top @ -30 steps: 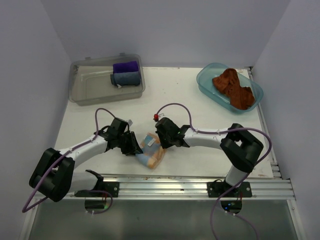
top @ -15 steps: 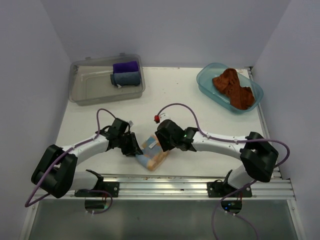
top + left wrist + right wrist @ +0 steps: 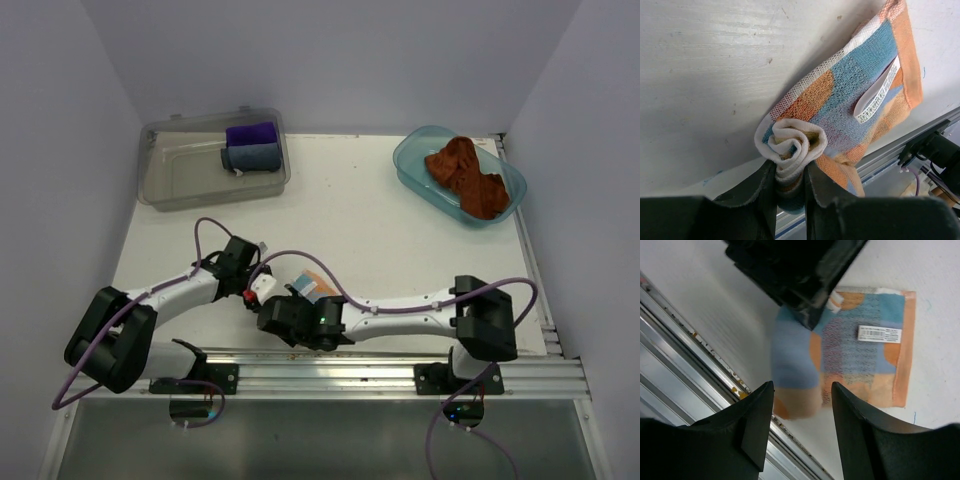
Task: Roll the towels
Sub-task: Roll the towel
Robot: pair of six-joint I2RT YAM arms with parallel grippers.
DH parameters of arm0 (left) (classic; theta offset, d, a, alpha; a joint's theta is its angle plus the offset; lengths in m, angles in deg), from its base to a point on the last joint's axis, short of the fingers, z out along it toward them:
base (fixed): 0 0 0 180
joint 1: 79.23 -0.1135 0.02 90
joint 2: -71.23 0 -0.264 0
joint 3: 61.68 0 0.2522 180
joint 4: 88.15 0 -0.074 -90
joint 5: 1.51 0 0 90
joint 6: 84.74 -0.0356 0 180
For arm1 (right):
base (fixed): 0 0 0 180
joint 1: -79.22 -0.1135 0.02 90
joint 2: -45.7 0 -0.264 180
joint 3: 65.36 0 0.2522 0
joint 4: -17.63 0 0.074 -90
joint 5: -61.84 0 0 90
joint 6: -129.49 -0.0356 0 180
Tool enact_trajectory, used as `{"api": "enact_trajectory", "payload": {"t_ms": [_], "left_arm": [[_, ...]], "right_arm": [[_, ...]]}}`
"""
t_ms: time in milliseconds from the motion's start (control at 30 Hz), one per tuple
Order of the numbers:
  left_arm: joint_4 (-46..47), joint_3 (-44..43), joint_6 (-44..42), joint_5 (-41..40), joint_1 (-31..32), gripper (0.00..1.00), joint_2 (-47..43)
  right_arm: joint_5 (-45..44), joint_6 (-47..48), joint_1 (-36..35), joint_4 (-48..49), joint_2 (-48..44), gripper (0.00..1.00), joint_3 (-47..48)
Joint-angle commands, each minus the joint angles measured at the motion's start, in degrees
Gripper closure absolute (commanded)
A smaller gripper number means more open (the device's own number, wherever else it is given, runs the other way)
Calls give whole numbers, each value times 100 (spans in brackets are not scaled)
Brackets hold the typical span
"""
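Observation:
The patterned towel [image 3: 860, 95], checked pale blue, orange and white, lies on the table near the front edge. One end of it is rolled into a tight coil [image 3: 790, 145]. My left gripper [image 3: 790, 182] is shut on that coil from the towel's left side. My right gripper [image 3: 802, 392] hovers open just above the towel's [image 3: 855, 355] near edge, nothing between its fingers. In the top view the right wrist [image 3: 300, 320] covers most of the towel [image 3: 312, 285]. The rust-brown towel [image 3: 465, 175] lies crumpled in a blue tub [image 3: 405, 160] at the back right.
A clear bin [image 3: 175, 175] at the back left holds a purple cloth [image 3: 251, 133] and a grey-blue cloth [image 3: 252, 157], both rolled. An aluminium rail [image 3: 400, 365] runs along the table's near edge, close beside the patterned towel.
My right gripper has opened, risen and swung towards the near rail. The left gripper has kept its hold on the rolled end.

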Motion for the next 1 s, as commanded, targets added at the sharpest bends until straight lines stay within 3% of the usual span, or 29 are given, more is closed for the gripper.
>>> {"api": "enact_trajectory", "payload": {"t_ms": [0, 433, 500, 533, 667, 833, 967], "left_arm": [[-91, 3, -62, -132, 22, 78, 125], [-108, 3, -35, -140, 22, 77, 81], [-117, 3, -18, -123, 13, 75, 55], [-117, 11, 0, -123, 13, 74, 37], [-99, 11, 52, -44, 13, 58, -86], [-170, -120, 70, 0, -4, 40, -323], [-117, -138, 35, 123, -40, 27, -438]], "right_arm": [[-741, 355, -348, -263, 451, 46, 436], [-1384, 531, -630, -193, 1646, 50, 675], [-1497, 356, -630, -193, 1682, 57, 604], [-1568, 268, -621, -184, 1673, 72, 569], [-1411, 110, -490, 140, 1236, 99, 166], [-612, 39, -104, 1053, 523, 100, -493], [572, -101, 292, 1870, 75, 100, -1169]]}}
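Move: The roll's near end, the right fingers' target, lies about 6 cm below the right hand, some 1 cm back and 1 cm left. The towel's unrolled flap with the white label is about 7 cm ahead and 4 cm right of the right hand, 8 cm below. The left hand is already down pinching the roll's far-left end; from it the near end lies about 5 cm back and 4 cm right, roughly level. With its fingers open, the right hand sinks about 6 cm onto the near end of the roll, swinging a couple of centimetres back and left at first and easing forward and right again while its wrist tilts some 20 degrees, then pinches the roll and draws it right and forward by 2 cm or so, lifting slightly as the tilt mostly undoes. The left hand holds its end still until the right has nearly shut, then opens wide and starts to rise about 1 cm off the roll. ##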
